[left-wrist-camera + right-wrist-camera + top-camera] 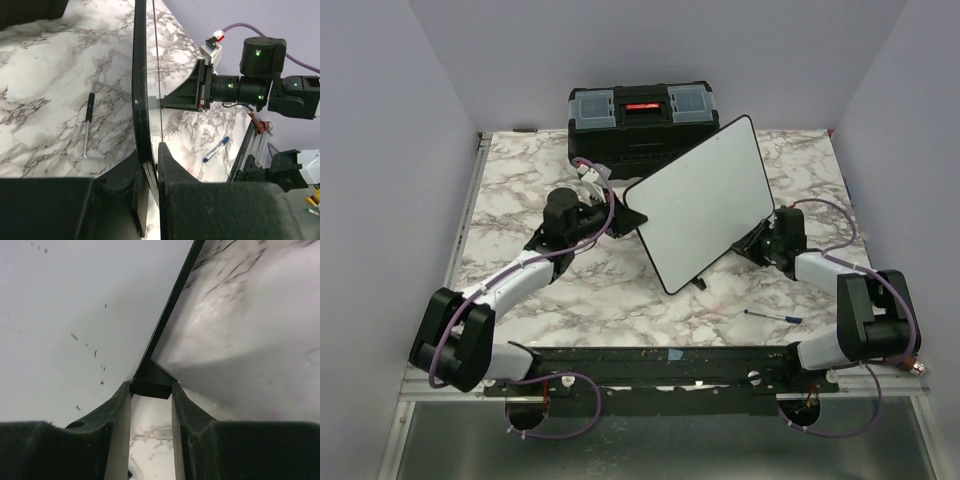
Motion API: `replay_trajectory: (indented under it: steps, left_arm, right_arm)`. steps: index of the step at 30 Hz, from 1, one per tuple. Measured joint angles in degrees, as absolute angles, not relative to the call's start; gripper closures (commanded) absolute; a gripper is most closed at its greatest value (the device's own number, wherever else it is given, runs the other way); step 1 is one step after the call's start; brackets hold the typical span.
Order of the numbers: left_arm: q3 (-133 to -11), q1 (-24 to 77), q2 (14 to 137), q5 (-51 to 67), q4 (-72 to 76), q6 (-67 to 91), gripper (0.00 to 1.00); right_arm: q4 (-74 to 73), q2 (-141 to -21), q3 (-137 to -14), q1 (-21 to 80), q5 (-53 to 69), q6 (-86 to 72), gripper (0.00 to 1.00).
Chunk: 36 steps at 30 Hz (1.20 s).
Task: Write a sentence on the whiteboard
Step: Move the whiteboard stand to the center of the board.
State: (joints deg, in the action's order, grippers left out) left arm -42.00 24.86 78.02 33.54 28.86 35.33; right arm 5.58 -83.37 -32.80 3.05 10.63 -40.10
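The whiteboard (705,200) is lifted and tilted over the marble table, its white face blank in the top view; the sentence is out of view. My left gripper (632,220) is shut on the board's left edge. In the left wrist view the board (140,75) shows edge-on, pinched between my left gripper's (154,165) jaws. My right gripper (752,240) holds the board's right side. In the right wrist view the right gripper (151,395) is shut on a small black foot (152,382) at the whiteboard's (75,315) rim. Only a few dark specks mark that face.
A black toolbox (642,120) stands at the back of the table behind the board. A blue marker (772,317) lies near the front right, also visible as the marker (216,149) from the left wrist. A thin metal rod (89,120) sticks out from the back of the board.
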Motion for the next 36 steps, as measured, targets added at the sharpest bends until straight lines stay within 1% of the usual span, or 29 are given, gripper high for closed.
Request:
replay_trajectory:
  steps: [3,14,18,19,20,24,29,31,32,34,36]
  left_arm:
    - [-40.49,24.86,74.52,32.05,26.39,34.3,1.0]
    - [-31.92,24.71,59.02,25.63,18.22,31.68,1.0]
    - [-30.44,24.69,55.48,23.51,15.62,31.68,1.0]
    - [-30.26,24.69,55.24,23.18,15.29,31.79,1.0]
    - [-29.98,24.6,54.81,22.79,14.87,32.03,1.0]
    - [-28.99,24.38,52.45,22.11,13.26,32.49,1.0]
    - [-28.34,24.36,49.6,21.54,10.52,32.58,1.0]
    - [-28.12,24.36,48.93,21.47,10.07,32.6,1.0]
    - [-27.97,24.34,48.75,21.45,9.98,32.64,1.0]
    - [-27.62,24.29,48.73,21.39,10.04,32.97,1.0]
    - [-27.24,24.16,48.77,21.37,10.37,33.41,1.0]
  right_arm:
    - [5.06,-82.74,-32.36,7.05,10.52,-41.65,0.99]
    - [4.38,-82.41,-32.34,16.99,7.49,-47.59,0.99]
    - [4.56,-82.72,-32.56,18.44,6.76,-48.53,0.99]
    - [4.51,-82.72,-32.56,18.44,6.72,-48.6,0.98]
    - [4.47,-82.72,-32.58,18.44,6.68,-48.62,0.94]
    - [4.21,-82.72,-32.71,18.48,6.57,-48.51,0.71]
    - [3.6,-82.43,-32.95,18.81,6.07,-47.83,0.51]
    - [2.79,-81.56,-32.95,19.11,6.13,-47.18,0.38]
    - [2.37,-80.95,-32.95,19.25,6.17,-46.96,0.3]
    - [0.64,-79.05,-32.95,19.49,6.11,-46.09,0.21]
    - [-1.3,-76.66,-32.95,19.57,5.89,-45.19,0.16]
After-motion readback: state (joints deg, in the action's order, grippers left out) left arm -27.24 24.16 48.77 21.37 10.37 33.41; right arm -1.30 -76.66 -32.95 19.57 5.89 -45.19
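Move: Between the right fingertips is the whiteboard's near right foot, with the board's middle about 9 cm farther out, 9 cm left and 10 cm above that hand. The board's other foot is some 11 cm left and 9 cm back of the hand, the marker 18 cm back and 9 cm right. The left hand already grips the board's left edge; from it the board's middle lies roughly 4 cm ahead, 16 cm right and a little lower, the toolbox 22 cm straight ahead. Dragging the whiteboard together, both hands carry it left and back towards the open middle of the table: the left keeps its pinch on the edge, going about 9 cm and turning some 10 degrees counter-clockwise. The right pulls the foot about 8 cm left and slightly back, stops, then opens its fingers and lifts off it, up and back. ##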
